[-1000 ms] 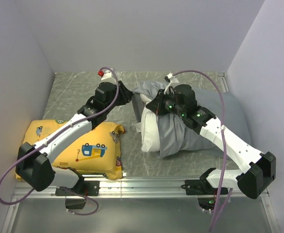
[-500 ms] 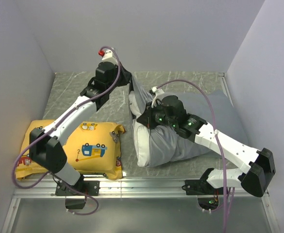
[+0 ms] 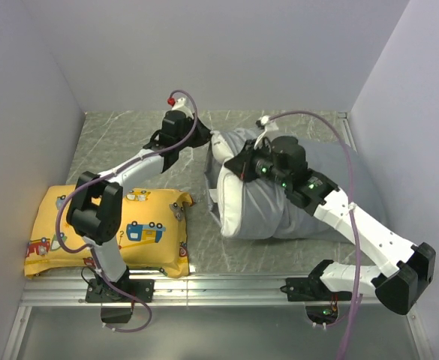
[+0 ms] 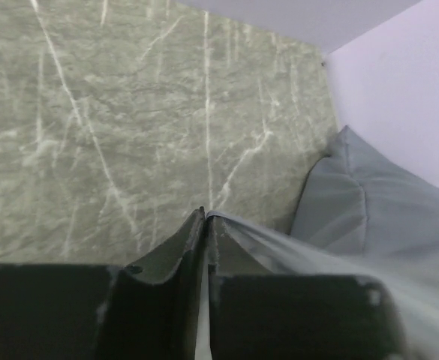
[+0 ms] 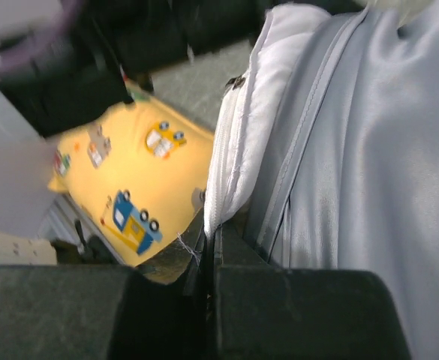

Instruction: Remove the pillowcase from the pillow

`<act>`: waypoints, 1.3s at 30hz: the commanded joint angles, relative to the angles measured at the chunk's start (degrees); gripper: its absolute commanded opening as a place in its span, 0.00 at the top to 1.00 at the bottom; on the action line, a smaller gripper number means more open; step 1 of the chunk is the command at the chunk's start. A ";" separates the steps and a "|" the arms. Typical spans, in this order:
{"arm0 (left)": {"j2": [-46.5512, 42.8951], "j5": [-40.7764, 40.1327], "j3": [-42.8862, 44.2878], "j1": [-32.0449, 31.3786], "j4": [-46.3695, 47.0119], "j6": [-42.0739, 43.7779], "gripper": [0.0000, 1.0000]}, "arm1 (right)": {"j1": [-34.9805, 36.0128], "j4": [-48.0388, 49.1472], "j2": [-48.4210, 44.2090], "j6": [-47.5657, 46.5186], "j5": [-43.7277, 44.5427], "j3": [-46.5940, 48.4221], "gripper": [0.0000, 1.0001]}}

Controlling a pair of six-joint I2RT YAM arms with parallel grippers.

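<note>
The grey pillowcase (image 3: 283,214) lies bunched at the middle right of the table, with the white pillow (image 3: 230,206) bulging out of its left, open end. My left gripper (image 3: 206,141) is at the far top corner of the bundle. In the left wrist view it (image 4: 205,215) is shut on a thin fold of the pillowcase (image 4: 369,217). My right gripper (image 3: 242,169) lies over the bundle's top. In the right wrist view it (image 5: 211,234) is shut on the pillow's seamed white edge (image 5: 238,142), beside the pillowcase (image 5: 369,150).
A yellow cushion (image 3: 114,229) with vehicle prints lies at the near left, under the left arm, and also shows in the right wrist view (image 5: 140,161). Pale walls close in the marbled table (image 3: 121,146) on three sides. A metal rail (image 3: 219,285) runs along the near edge.
The left gripper has shut on the pillowcase fold, risen toward the back wall, then come back down. The right arm dragged the bundle left, then returned right.
</note>
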 commanded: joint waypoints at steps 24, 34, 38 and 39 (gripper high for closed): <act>-32.80 4.03 -15.99 4.60 -6.76 -2.40 0.02 | -9.26 18.12 13.33 11.98 -10.97 14.27 1.00; -36.42 20.93 -22.67 -0.66 1.22 -2.74 0.01 | -9.18 18.30 14.47 12.94 -11.76 15.33 1.00; -36.95 24.01 -25.58 -1.90 8.17 -6.09 0.01 | -9.00 17.86 14.82 12.94 -11.76 15.59 1.00; -36.78 24.19 -25.67 -2.08 9.66 -6.61 0.01 | -8.91 17.77 14.91 12.86 -11.59 15.59 1.00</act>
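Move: The exposed end of the white pillow hangs from the right hand: its middle lies about 21 cm back from the left hand, 6 cm to its right and almost level in height. From the right hand, that middle is some 2 cm back, straight below by 10 cm. The grey pillowcase spreads about 23 cm to the right hand's right, 3 cm ahead and 20 cm lower; the yellow pillow lies roughly 27 cm back and 31 cm left of the left hand, 17 cm below. Backing away, the left hand opens wide and lets go of the fabric edge at its fingertips, dips slightly, then rises and swings back some 18 cm, ending 8 cm higher and turned about 20 degrees clockwise, spread fingers facing the pillow's white end. The right hand keeps its pinch on the zipped edge and carries it about 8 cm forward and slightly up, rolling its left side up. ##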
